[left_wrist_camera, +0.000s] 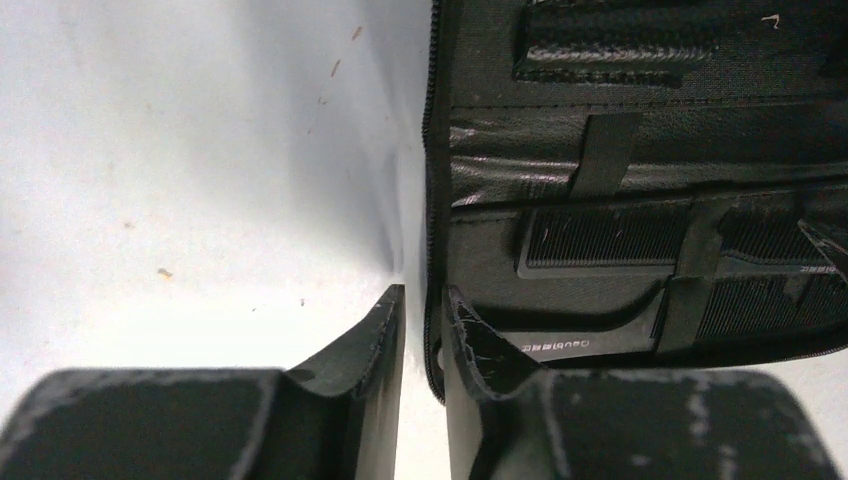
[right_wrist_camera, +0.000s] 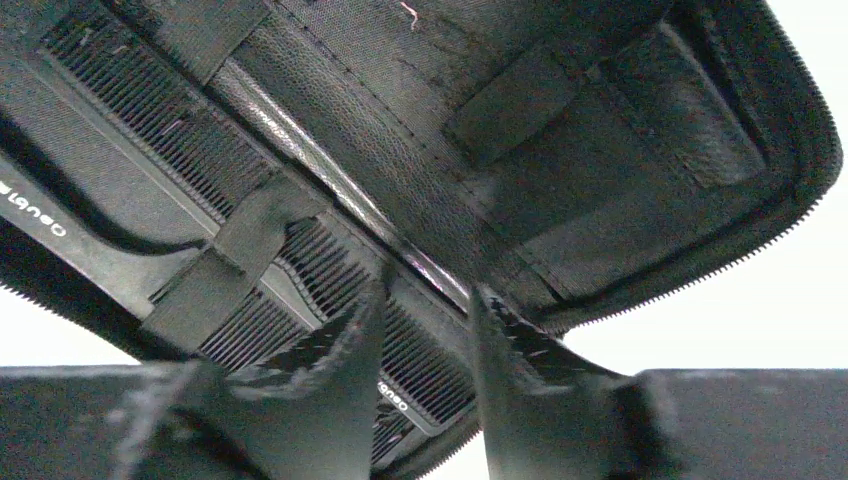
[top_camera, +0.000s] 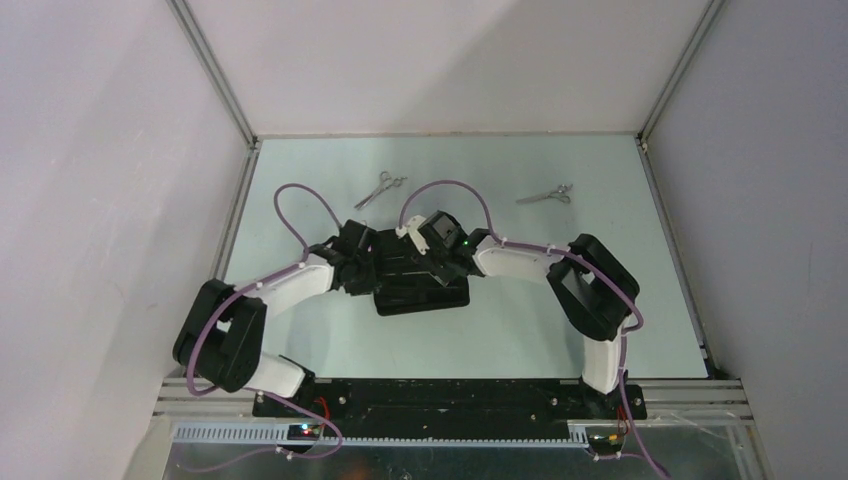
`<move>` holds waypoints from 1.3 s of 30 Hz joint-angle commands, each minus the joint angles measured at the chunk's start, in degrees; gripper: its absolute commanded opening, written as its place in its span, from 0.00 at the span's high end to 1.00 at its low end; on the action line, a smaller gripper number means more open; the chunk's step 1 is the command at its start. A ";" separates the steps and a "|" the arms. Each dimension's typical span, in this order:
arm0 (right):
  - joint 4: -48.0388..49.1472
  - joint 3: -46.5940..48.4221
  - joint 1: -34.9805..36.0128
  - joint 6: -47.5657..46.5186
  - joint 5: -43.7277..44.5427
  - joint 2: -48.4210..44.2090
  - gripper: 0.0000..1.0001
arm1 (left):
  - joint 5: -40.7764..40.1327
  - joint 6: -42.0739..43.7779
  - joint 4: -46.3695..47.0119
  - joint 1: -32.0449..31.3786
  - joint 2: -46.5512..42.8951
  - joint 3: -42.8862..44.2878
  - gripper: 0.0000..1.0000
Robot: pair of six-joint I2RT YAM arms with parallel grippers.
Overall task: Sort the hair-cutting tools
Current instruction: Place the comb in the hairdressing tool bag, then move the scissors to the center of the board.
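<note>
The black zip case [top_camera: 420,290] lies open at the table's middle, with both grippers over it. Two black combs sit under elastic straps inside: the handled comb [right_wrist_camera: 110,235] and the flat comb [right_wrist_camera: 440,365]. My right gripper [right_wrist_camera: 428,330] is open, and its fingertips straddle the flat comb's toothed end. At the case's left side my left gripper [left_wrist_camera: 425,320] is narrowly open. The zip edge [left_wrist_camera: 432,200] runs into its gap beside the right finger, unpinched. Two silver scissors lie on the table behind the case, one at the left [top_camera: 380,188] and one at the right [top_camera: 546,194].
The pale green table [top_camera: 300,330] has white walls on three sides, with metal posts at the back corners. Purple cables [top_camera: 300,200] loop above both wrists. The case's lid half carries more straps and a pocket [right_wrist_camera: 690,110].
</note>
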 commanded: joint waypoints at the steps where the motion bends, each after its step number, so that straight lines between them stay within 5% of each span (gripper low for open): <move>1: 0.59 0.26 -1.24 3.14 -0.54 -8.73 0.55 | -3.21 0.25 -2.08 -0.22 -5.73 0.24 0.70; 6: -0.63 0.26 -7.74 10.02 4.15 -16.70 0.36 | -7.36 0.05 -5.07 -0.17 -15.34 1.89 0.45; 13: -2.44 0.80 -24.77 20.98 7.86 -18.53 0.26 | -10.88 1.88 -8.31 3.88 -29.97 4.60 0.03; 24: -12.96 19.09 -32.96 28.48 24.01 2.22 0.24 | -28.54 14.15 -3.88 9.56 -42.99 2.71 0.00; 39: -23.86 43.50 -34.48 31.84 21.69 24.35 0.27 | -30.40 16.86 -0.12 11.37 -41.69 -0.19 0.00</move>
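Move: Over the right end of the bag, the right hand has the right-hand scissors about 25 cm ahead and 28 cm to its right, some 3 cm lower. The comb, already strapped in the bag, has its middle about 6 cm left and 2 cm back, and the bag's middle lies 7 cm left and 2 cm ahead, both some 2 cm below. From the left hand, at the bag's left edge, those scissors lie roughly 30 cm ahead, 47 cm right and 2 cm lower. Lifting off the bag by some 13 cm, the right hand swings right and forward, roughly 24 cm each way, turns about 70 degrees clockwise and sinks again towards the scissors, its fingers opening wider. The left hand comes free of the bag's edge, opening fully as it rises about 20 cm, then swings 15 cm left and tips up some 40 degrees. ##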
